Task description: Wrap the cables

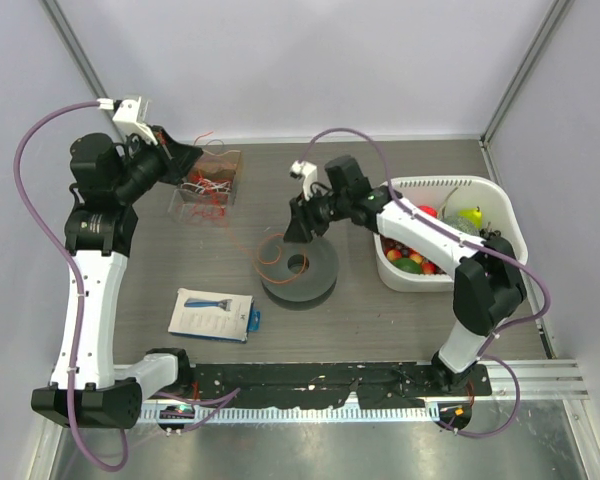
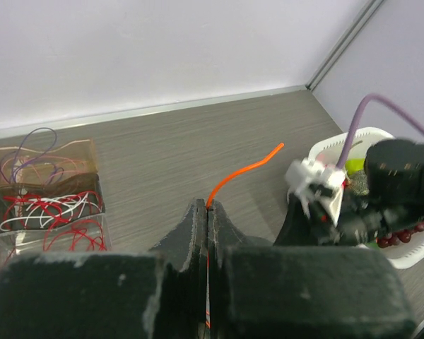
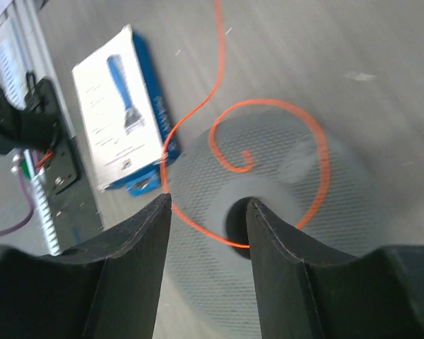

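A thin orange cable lies in a loose curl on a grey disc with a centre hole, and one strand runs off toward the far table. My right gripper hovers well above the disc, open, with the cable passing under the gap and nothing held. In the top view that gripper is over the disc's far edge. My left gripper is shut on an orange cable whose free end pokes out past the fingertips. It stands at the back left beside the clear box.
A clear compartmented box at the back left holds red, white and purple cables. A blue and white carton lies front left of the disc. A white basket of fruit stands on the right, beside the right arm.
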Robot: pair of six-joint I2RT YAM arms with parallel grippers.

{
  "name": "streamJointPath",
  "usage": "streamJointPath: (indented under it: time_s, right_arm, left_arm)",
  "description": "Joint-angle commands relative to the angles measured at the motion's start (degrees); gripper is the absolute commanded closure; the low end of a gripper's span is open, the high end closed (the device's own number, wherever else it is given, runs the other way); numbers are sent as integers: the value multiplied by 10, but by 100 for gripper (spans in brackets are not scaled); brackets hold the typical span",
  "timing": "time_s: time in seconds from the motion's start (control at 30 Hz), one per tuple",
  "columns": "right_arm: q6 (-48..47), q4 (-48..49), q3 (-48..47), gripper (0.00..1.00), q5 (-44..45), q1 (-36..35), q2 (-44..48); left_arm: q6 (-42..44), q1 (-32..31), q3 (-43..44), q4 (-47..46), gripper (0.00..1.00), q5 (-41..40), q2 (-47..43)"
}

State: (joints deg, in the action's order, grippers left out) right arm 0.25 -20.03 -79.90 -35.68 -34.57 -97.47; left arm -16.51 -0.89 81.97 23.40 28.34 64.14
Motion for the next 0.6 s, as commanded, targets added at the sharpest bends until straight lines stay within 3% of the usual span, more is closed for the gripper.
streamJointPath:
  time_s: [0.0,0.57]
  right_arm:
    - [50,46,30,48,4,-37,7]
    - [102,115,12,49,87,-72,-89]
  left_arm:
    - [-11,-1,-6,-27,100,13,-6]
    - [-20,-1,-23,-52,100,22,-23]
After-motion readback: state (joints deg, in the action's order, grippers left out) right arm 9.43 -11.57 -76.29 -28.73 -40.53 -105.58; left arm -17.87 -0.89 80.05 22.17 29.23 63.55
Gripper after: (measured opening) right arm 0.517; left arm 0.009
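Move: The curled free end of the orange cable lies on the grey disc, about 4 cm left of my right hand, 1 cm ahead and some 13 cm below. The disc's middle is about 1 cm ahead and 1 cm left of that hand, the flat blue-and-white box some 19 cm left and 12 cm back, both around 15 cm lower. From my left hand, holding the cable's other end, the curled end is about 13 cm right, 2 cm back and 35 cm down. I lower my right hand about 7 cm towards the cable's curled end on the disc, working some 4 cm left as I sink. I swing back about 4 cm first, then come forward again by most of that, fingers staying half open and pointing left and down. My left hand stays almost still up high, keeping its pinch on the orange cable. ##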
